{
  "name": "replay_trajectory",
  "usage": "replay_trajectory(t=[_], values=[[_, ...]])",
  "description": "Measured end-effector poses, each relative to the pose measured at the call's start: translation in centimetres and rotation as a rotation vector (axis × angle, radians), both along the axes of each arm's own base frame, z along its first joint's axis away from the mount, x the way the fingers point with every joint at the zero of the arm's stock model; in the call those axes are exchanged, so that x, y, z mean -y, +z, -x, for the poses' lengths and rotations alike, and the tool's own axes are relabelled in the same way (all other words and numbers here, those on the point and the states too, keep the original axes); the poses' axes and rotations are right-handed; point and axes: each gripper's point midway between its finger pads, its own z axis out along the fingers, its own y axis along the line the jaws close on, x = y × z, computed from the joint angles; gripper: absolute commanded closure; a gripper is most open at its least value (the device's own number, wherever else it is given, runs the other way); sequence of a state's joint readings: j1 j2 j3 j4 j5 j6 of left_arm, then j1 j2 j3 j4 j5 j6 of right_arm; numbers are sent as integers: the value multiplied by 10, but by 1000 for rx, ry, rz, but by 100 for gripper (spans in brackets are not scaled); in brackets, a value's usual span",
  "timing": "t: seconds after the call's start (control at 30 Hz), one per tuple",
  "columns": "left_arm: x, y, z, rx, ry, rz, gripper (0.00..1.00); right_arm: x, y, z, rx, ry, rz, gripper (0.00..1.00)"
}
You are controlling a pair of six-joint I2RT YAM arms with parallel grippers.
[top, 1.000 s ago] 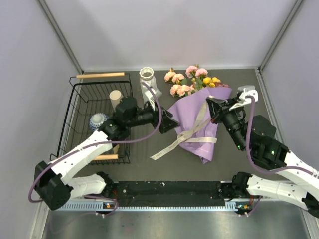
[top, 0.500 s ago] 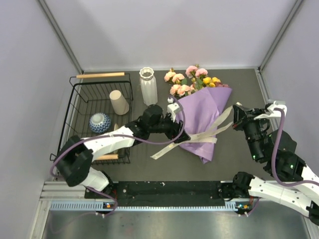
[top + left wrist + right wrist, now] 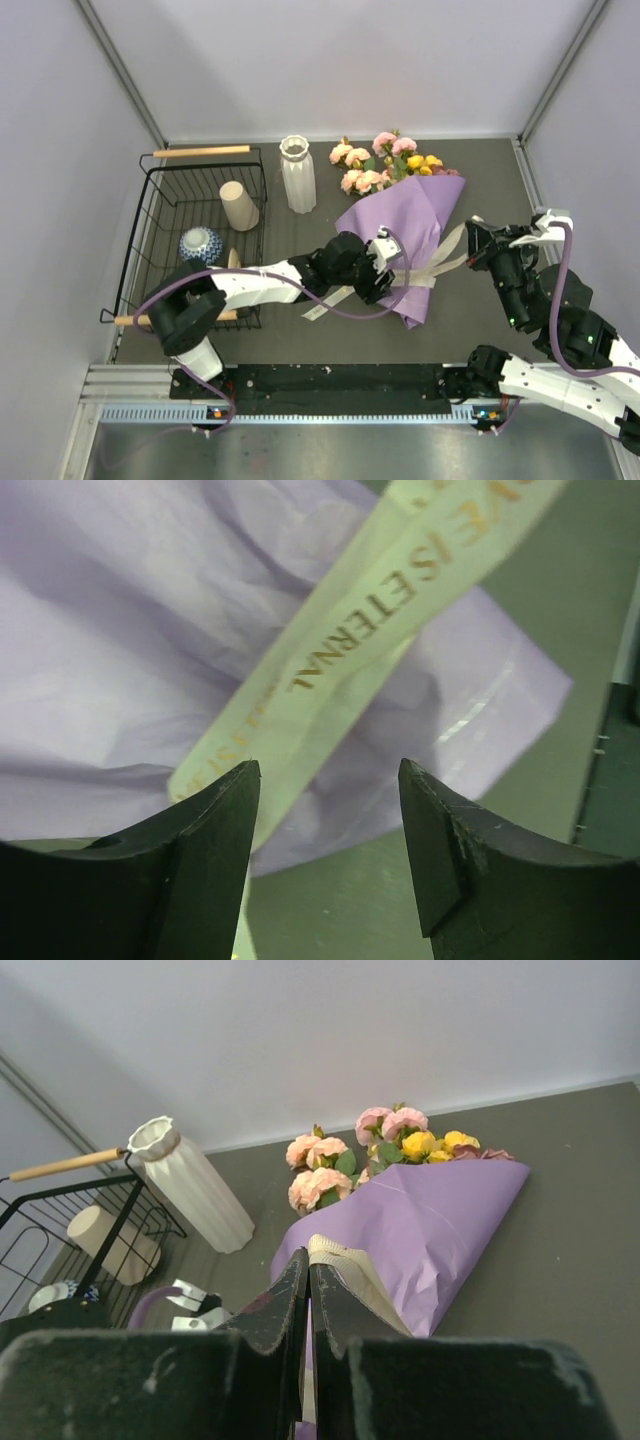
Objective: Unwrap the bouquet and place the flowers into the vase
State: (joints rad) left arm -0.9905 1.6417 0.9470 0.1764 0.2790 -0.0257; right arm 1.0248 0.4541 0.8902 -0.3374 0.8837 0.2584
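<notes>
The bouquet (image 3: 405,225) lies on the dark table in its lilac wrap, with the flowers (image 3: 385,165) sticking out at the far end. A cream ribbon (image 3: 443,258) runs taut from the wrap to my right gripper (image 3: 473,238), which is shut on the ribbon's end (image 3: 335,1252). My left gripper (image 3: 392,268) hovers open over the wrap's narrow lower end. In the left wrist view the printed ribbon (image 3: 380,610) crosses the lilac paper just beyond its fingertips (image 3: 248,778). The white ribbed vase (image 3: 297,175) stands upright, left of the flowers.
A black wire basket (image 3: 150,230) with wooden handles sits at the left. It holds a beige cup (image 3: 238,205) and a blue-patterned bowl (image 3: 199,243). A loose ribbon tail (image 3: 322,307) trails on the table left of the wrap's tip.
My left arm has swung right from beside the basket to the bouquet's lower end, its jaws narrowing a little. My right gripper has drawn the ribbon end rightward off the wrap.
</notes>
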Motion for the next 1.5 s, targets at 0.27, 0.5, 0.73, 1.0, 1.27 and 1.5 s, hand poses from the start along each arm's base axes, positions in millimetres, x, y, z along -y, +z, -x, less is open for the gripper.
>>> replay_trajectory(t=[0.27,0.5,0.73,1.0,1.27,1.5], values=[[-5,-27,-27,166,27,-141,33,-2,-4,1,-10,14,10,100],[3,-33,-35,203,-17,-209,45,-2,-5,1,-14,14,12,100],[11,-36,-44,208,-10,-231,55,-3,-5,1,-14,21,8,100],[10,-41,-54,229,25,-268,96,-6,-5,2,-16,35,-6,100],[-3,-10,-60,275,105,-262,100,-12,-7,1,-26,48,-3,100],[-39,126,-70,407,348,-36,100,-21,-11,-1,-42,70,4,100]])
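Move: The white ribbon, at the stretch to be pinched, lies about 5 cm ahead of the left gripper, 1 cm to its right and some 5 cm below. The middle of the purple wrap is roughly 12 cm ahead and 4 cm right, about as low; the vase stands some 23 cm ahead and 20 cm left. From the raised right gripper, already holding another part of the ribbon, that stretch is about 5 cm ahead, 15 cm left and 30 cm below. Bring the left gripper forward about 6 cm and down 4 cm onto the ribbon, tipping the open fingers more steeply down, and shut them on it. Then lift some 16 cm with the pinched ribbon, easing left and swinging the fingers about 20 degrees counter-clockwise. Keep the right gripper shut on its part, letting it drift 2 cm left late on. ##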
